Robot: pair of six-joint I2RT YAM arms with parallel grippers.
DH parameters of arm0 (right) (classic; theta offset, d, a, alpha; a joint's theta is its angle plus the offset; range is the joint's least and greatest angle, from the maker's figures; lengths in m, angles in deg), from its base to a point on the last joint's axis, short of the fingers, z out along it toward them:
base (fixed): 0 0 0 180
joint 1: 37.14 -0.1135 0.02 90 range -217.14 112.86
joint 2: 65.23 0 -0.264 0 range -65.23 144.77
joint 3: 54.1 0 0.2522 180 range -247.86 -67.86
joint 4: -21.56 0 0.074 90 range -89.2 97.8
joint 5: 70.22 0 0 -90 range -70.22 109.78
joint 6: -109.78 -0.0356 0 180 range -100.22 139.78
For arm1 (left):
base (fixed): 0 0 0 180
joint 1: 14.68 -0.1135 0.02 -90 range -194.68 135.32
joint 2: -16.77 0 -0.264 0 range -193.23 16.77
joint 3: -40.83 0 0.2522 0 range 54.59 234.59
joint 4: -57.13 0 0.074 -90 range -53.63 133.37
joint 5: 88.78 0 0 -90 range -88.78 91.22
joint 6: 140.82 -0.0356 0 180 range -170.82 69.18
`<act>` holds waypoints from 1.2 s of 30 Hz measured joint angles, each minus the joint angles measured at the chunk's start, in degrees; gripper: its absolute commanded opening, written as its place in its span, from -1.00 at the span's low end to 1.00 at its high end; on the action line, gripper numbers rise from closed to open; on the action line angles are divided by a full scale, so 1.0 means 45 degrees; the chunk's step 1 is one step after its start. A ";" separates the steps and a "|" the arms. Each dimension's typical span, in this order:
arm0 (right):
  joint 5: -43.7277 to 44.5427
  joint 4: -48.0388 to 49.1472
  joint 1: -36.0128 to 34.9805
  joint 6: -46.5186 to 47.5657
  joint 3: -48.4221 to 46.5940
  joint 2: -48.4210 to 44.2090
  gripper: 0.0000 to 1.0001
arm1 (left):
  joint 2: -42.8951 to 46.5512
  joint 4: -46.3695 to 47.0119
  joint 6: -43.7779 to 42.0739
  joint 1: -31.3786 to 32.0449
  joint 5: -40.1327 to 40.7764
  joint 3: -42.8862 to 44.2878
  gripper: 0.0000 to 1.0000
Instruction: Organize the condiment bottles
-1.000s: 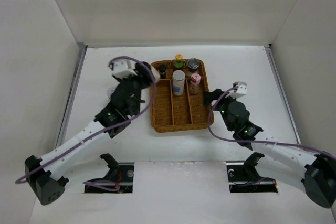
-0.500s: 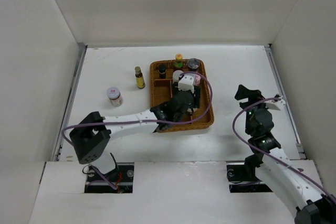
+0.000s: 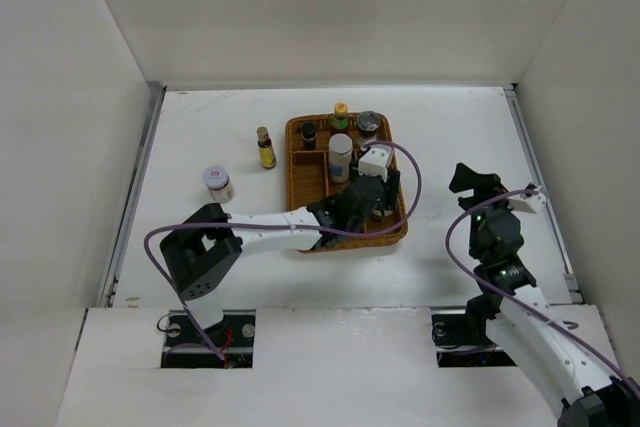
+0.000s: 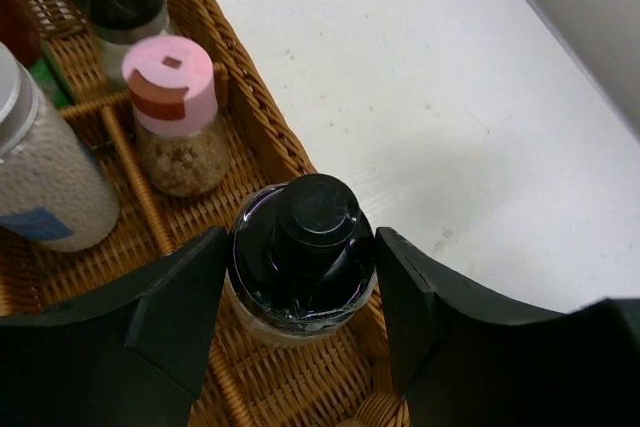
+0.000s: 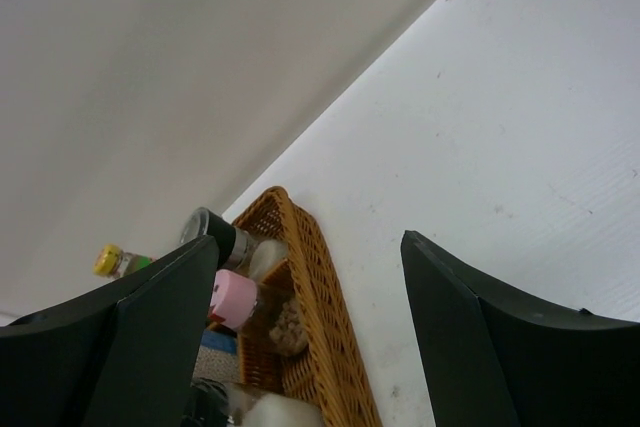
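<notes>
My left gripper point(image 4: 300, 252) reaches into the right compartment of the brown wicker tray point(image 3: 345, 229) and is shut on a black-capped glass jar point(image 4: 302, 247), which stands upright at the tray floor. Just beyond it stand a pink-capped bottle point(image 4: 170, 97), a white bottle with a grey cap point(image 3: 340, 155) and a grey-topped grinder point(image 3: 369, 124). A green bottle with a yellow cap point(image 3: 340, 114) and a small dark bottle point(image 3: 309, 134) stand at the tray's far end. My right gripper point(image 3: 470, 179) is open and empty, right of the tray.
An amber bottle point(image 3: 265, 148) and a short jar with a white lid point(image 3: 217, 183) stand on the white table left of the tray. White walls enclose the table on three sides. The left arm lies across the tray's near end.
The left arm swung from the table left of the tray into its right compartment, uncovering the amber bottle and the white-lidded jar. The right arm drew back from the tray to the right.
</notes>
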 measured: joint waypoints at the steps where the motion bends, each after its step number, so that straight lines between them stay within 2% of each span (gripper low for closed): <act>1: 0.0005 -0.0029 0.0044 -0.0034 0.0058 -0.0112 0.62 | -0.0107 -0.0005 0.0015 0.0049 0.0000 0.0000 -0.38; 9: 0.0000 -0.0121 0.0141 -0.0219 0.0253 -0.0146 0.64 | -0.0675 0.0214 0.0355 0.0335 0.0068 -0.0185 -0.17; 15: -0.0015 -0.0160 0.0243 -0.0262 0.0262 -0.0219 0.66 | -0.0903 0.0782 0.0529 0.0534 0.0359 -0.0384 0.50; 18: -0.0029 -0.0155 0.0243 -0.0291 0.0262 -0.0248 0.68 | -0.0874 0.0908 0.0505 0.0554 0.0398 -0.0389 0.74; 21: -0.0063 -0.0155 0.0243 -0.0321 0.0262 -0.0248 0.69 | -0.0296 0.0831 0.0316 0.0437 0.0369 -0.0646 0.80; 24: -0.0136 -0.0151 0.0243 -0.0325 0.0262 -0.0233 0.69 | 0.1311 0.0588 0.0034 0.0015 0.0335 -0.1054 0.80; 27: -0.0253 -0.0146 0.0243 -0.0335 0.0262 -0.0121 0.70 | 0.3614 0.0457 -0.0083 -0.0962 0.0296 -0.1413 0.78; 30: -0.0316 -0.0141 0.0238 -0.0369 0.0262 0.0160 0.70 | 0.5780 -0.0146 0.0083 -0.2841 0.0379 -0.1715 0.76; 33: -0.0471 -0.0126 0.0214 -0.0369 0.0262 0.0544 0.70 | 0.6713 -0.1389 0.0384 -0.4915 0.0525 -0.1715 0.76; 36: -0.0699 -0.0078 0.0141 -0.0364 0.0262 0.0981 0.70 | 0.6494 -0.2550 0.0505 -0.6343 0.0491 -0.1729 0.73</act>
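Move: The left hand already grips the black-capped bottle over the tray; its place in the near end of the right-hand slot is about 1 cm back, 1 cm right and some 7 cm below. From this hand, the pink-capped bottle is roughly 9 cm ahead and 2 left, the white jar 9 ahead and 9 left, and the yellow-labelled bottle outside the tray about 13 ahead and 25 left, all some 7 cm lower. From the idle right hand that slot place lies about 21 cm left, level with it, and 11 cm below. The left hand, keeping its grip on the black-capped bottle, lowers it about 4 cm, easing slightly back and right, into the near end of the right-hand slot, then opens wide and rises clear, first nearly straight up. It next sweeps some 25 cm left and about 9 cm forward over the tray towards the yellow-labelled bottle, fingers open and turning about 30 degrees counter-clockwise, sinking slightly at the end, while the right hand, still open and empty, sinks about 3 cm beside the tray. ##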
